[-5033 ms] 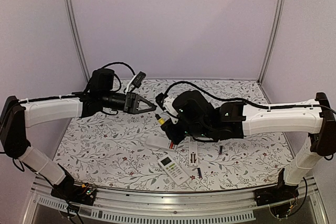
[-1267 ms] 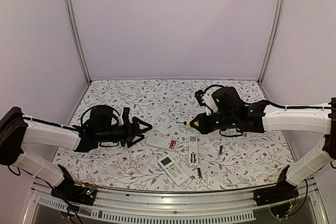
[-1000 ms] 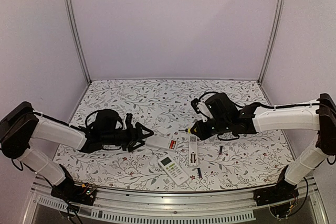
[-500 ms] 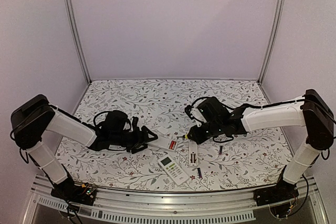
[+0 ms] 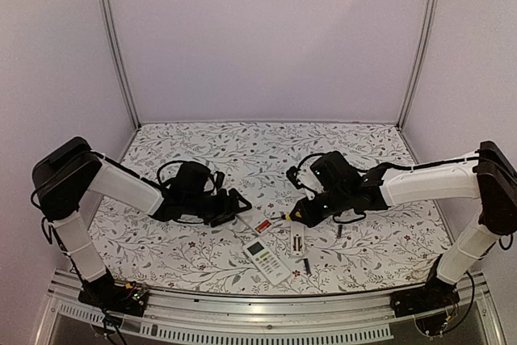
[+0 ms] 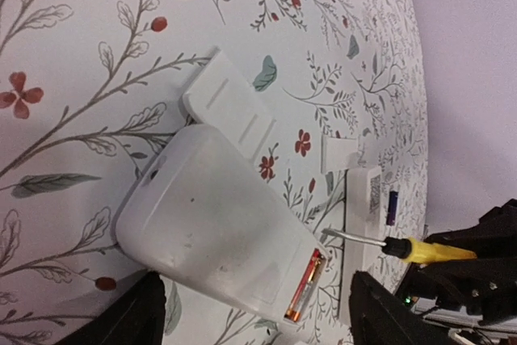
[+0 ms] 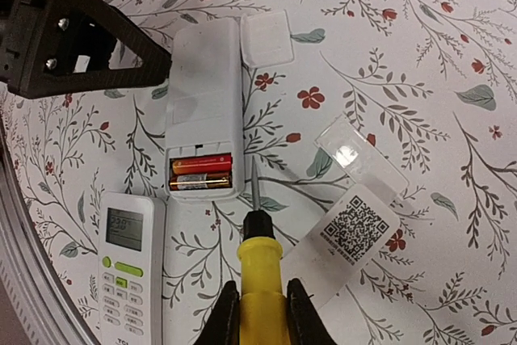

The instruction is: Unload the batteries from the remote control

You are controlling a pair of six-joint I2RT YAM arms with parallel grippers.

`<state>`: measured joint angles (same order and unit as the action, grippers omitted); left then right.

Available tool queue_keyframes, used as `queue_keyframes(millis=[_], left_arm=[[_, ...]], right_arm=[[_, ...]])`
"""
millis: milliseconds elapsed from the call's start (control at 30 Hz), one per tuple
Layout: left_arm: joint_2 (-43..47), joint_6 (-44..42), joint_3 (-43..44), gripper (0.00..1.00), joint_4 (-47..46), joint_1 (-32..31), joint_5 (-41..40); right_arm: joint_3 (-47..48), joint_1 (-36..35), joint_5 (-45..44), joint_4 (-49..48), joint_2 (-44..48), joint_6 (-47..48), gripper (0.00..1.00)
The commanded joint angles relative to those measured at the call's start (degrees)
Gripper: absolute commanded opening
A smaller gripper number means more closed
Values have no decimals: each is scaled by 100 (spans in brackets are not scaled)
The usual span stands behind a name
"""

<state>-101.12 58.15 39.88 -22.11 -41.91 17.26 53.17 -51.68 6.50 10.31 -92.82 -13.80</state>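
A white remote control (image 7: 202,94) lies face down with its battery bay open. Two red/orange batteries (image 7: 200,173) sit side by side in the bay; they also show at the remote's end as batteries (image 6: 304,284). My right gripper (image 7: 260,300) is shut on a yellow-handled screwdriver (image 7: 260,268), whose metal tip rests just right of the bay. My left gripper (image 6: 257,280) is open, with a finger on either side of the remote (image 6: 210,224), apart from it. From above, the left gripper (image 5: 234,208) and right gripper (image 5: 303,214) face each other across the remote (image 5: 252,218).
The loose white battery cover (image 7: 266,38) lies beyond the remote. A face-up remote (image 7: 125,272) with green buttons lies in front of it. A QR-labelled white item (image 7: 355,228) and a clear cover (image 7: 355,155) lie to the right. Dark batteries (image 5: 339,232) (image 5: 307,265) lie nearby.
The left gripper has slid right along the table up to the remote's end. The right gripper has brought the screwdriver left and down to the open bay.
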Motion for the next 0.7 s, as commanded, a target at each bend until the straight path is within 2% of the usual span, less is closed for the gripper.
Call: queue_keyframes(millis=[0, 167, 300, 467, 667], left_arm=[[9, -824, 454, 79, 1245, -43, -440], [-21, -2170, 1383, 84, 2969, 28, -863], [-180, -3291, 2146, 88, 3916, 128, -928], [-553, -4525, 2764, 93, 4599, 150, -954], [-1135, -5066, 3225, 99, 4787, 123, -955]], right_arm=[[-235, -14, -401, 3, 606, -310, 0], [-330, -105, -536, 164, 778, -398, 0], [-325, -270, -613, 209, 743, -443, 0], [-279, -411, -617, 125, 730, -678, 0], [-153, -582, -982, 195, 499, -1006, 0]])
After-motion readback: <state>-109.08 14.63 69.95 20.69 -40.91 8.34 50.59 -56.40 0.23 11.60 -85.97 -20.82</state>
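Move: The face-down remote with its battery bay open lies about 5 cm to the right of my left hand, level with it and some 3 cm below. Its loose cover is about 5 cm ahead and 3 cm right of that hand, and the white-green remote some 15 cm back and 8 cm right. My right hand, holding the screwdriver, has the battery bay about 7 cm to its left and 7 cm below; the QR-code remote's middle lies roughly 3 cm back, nearly beneath it. I swing my left hand forward about 5 cm around the remote's closed end, lifting it nearly 4 cm and then sinking most of the way back, while the wrist turns some 45 degrees, clockwise and steeper down, and the fingers spread nearly fully. My right hand lifts the still-held screwdriver about 3 cm, then draws it back 2 cm, the tip ending by the bay's corner. ##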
